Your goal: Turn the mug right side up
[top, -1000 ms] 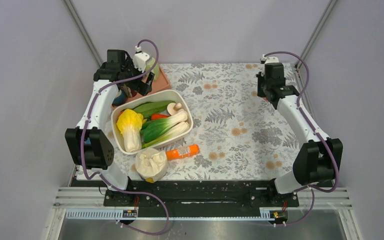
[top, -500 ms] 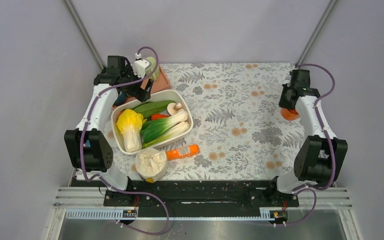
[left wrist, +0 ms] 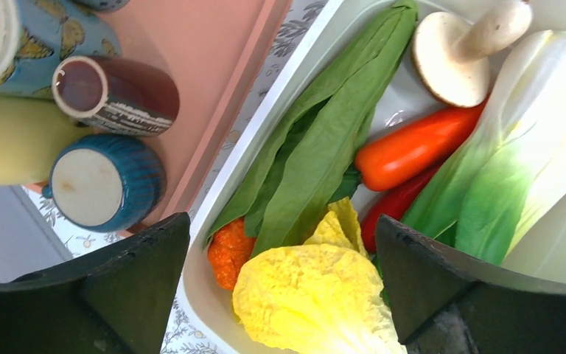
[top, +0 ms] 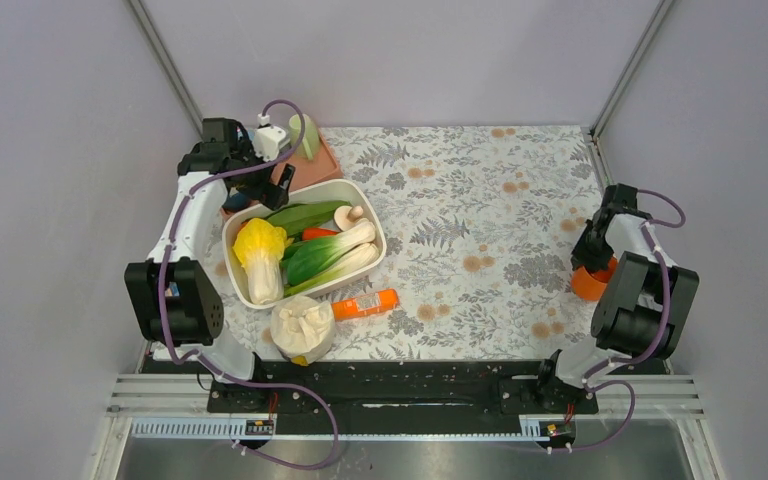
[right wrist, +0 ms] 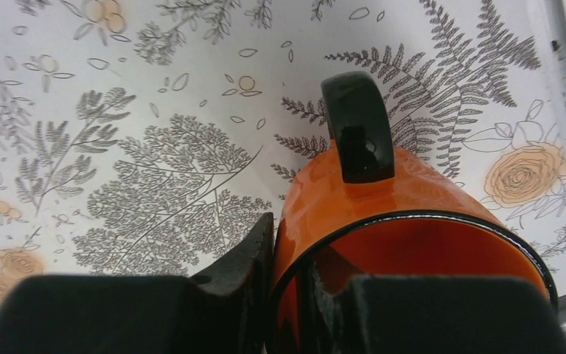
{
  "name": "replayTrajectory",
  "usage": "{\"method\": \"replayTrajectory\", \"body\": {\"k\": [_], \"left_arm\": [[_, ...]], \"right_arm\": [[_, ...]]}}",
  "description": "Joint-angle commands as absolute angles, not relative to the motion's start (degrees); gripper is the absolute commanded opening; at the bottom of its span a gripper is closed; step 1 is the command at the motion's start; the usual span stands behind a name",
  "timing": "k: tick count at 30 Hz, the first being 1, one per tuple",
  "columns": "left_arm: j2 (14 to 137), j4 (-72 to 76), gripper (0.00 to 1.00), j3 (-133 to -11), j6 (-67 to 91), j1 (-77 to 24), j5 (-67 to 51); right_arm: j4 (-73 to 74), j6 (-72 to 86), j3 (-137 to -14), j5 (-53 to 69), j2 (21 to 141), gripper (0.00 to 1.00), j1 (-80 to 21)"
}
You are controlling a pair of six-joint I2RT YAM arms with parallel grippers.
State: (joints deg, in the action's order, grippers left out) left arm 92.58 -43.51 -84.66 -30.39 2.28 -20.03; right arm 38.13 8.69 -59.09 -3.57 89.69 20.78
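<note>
The orange mug (right wrist: 405,214) with a black handle (right wrist: 357,125) has its open mouth facing the right wrist camera. My right gripper (right wrist: 295,295) is shut on its rim, with one finger (right wrist: 243,258) outside the wall and the other inside. From above, the mug (top: 588,285) is at the table's right edge, just below the right gripper (top: 593,262). I cannot tell whether it rests on the cloth. My left gripper (left wrist: 281,228) hangs open with nothing held over the white bin (left wrist: 199,295) of vegetables, at the back left in the top view (top: 270,183).
A pink tray (top: 310,172) at the back left holds several cups, among them an upturned blue one (left wrist: 103,181) and a brown one (left wrist: 114,92). The white bin's rim (top: 345,184) lies beside it. An orange packet (top: 365,303) and a white bag (top: 302,328) sit nearer the front.
The right arm has swung from the back right corner down along the right edge, carrying the mug. The left gripper has shifted slightly down and toward the front, still open.
</note>
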Motion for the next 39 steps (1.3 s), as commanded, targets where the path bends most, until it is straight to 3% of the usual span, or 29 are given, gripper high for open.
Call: {"method": "replayTrajectory", "body": {"k": [1,3,4,9,14,19,27,39], "left_arm": [[90.5,-42.6,0.99,-84.5,-31.8,4.2,-18.8],[90.8,-42.6,0.99,-84.7,-31.8,5.2,-18.6],[91.0,-42.6,0.99,-84.9,-31.7,5.6,-18.3],[93.1,-42.5,0.99,-86.5,-30.4,8.1,-16.4],[96.0,-39.4,0.99,-88.6,-24.3,11.4,-15.8],[98.5,-33.8,0.99,-89.3,-19.1,11.7,-14.9],[115.4,-39.6,0.96,-110.0,-18.9,11.6,-15.3],[126.2,-32.3,0.92,-116.6,-18.5,9.6,-10.3]], "right_arm": [[34.6,10.1,-58.3,-2.7,91.2,0.0,21.8],[33.6,10.2,-57.6,-2.1,91.9,0.0,22.0],[33.2,10.2,-57.2,-1.8,92.0,0.05,22.1],[32.8,10.6,-55.8,-1.6,89.1,0.54,22.2],[34.2,11.9,-55.5,-0.4,81.6,0.85,22.2],[34.8,12.3,-55.7,1.7,72.4,0.94,21.7],[34.7,11.2,-55.3,3.2,66.5,0.95,17.8],[34.4,10.6,-54.6,2.3,66.1,0.94,13.7]]}}
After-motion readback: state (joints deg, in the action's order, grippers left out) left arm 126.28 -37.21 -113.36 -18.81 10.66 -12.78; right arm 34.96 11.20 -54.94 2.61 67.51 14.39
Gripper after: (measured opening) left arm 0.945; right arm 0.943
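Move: The right hand holds the orange mug by its left wall, mouth up, the mug's middle about 4 cm right, 2 cm back and 2 cm lower; its spot on the bare table is some 6 cm below the hand, 3 cm back and 4 cm right. The open left hand's next one, the brown mug, lies about 13 cm ahead, 10 cm left, 13 cm down; from that mug, the butterfly mug is 7 cm farther out and 4 cm left, the teal mug 4 cm nearer and 5 cm left. Still pinching the orange mug's wall, the right hand lowers it about 2 cm to the table and opens wide to let go, then rises clear by some 11 cm, tipping its fingers more forward and easing left. The left hand, fingers staying open, swings left, then forward about 14 cm, turns some 20 degrees counter-clockwise and sinks towards the brown mug. ##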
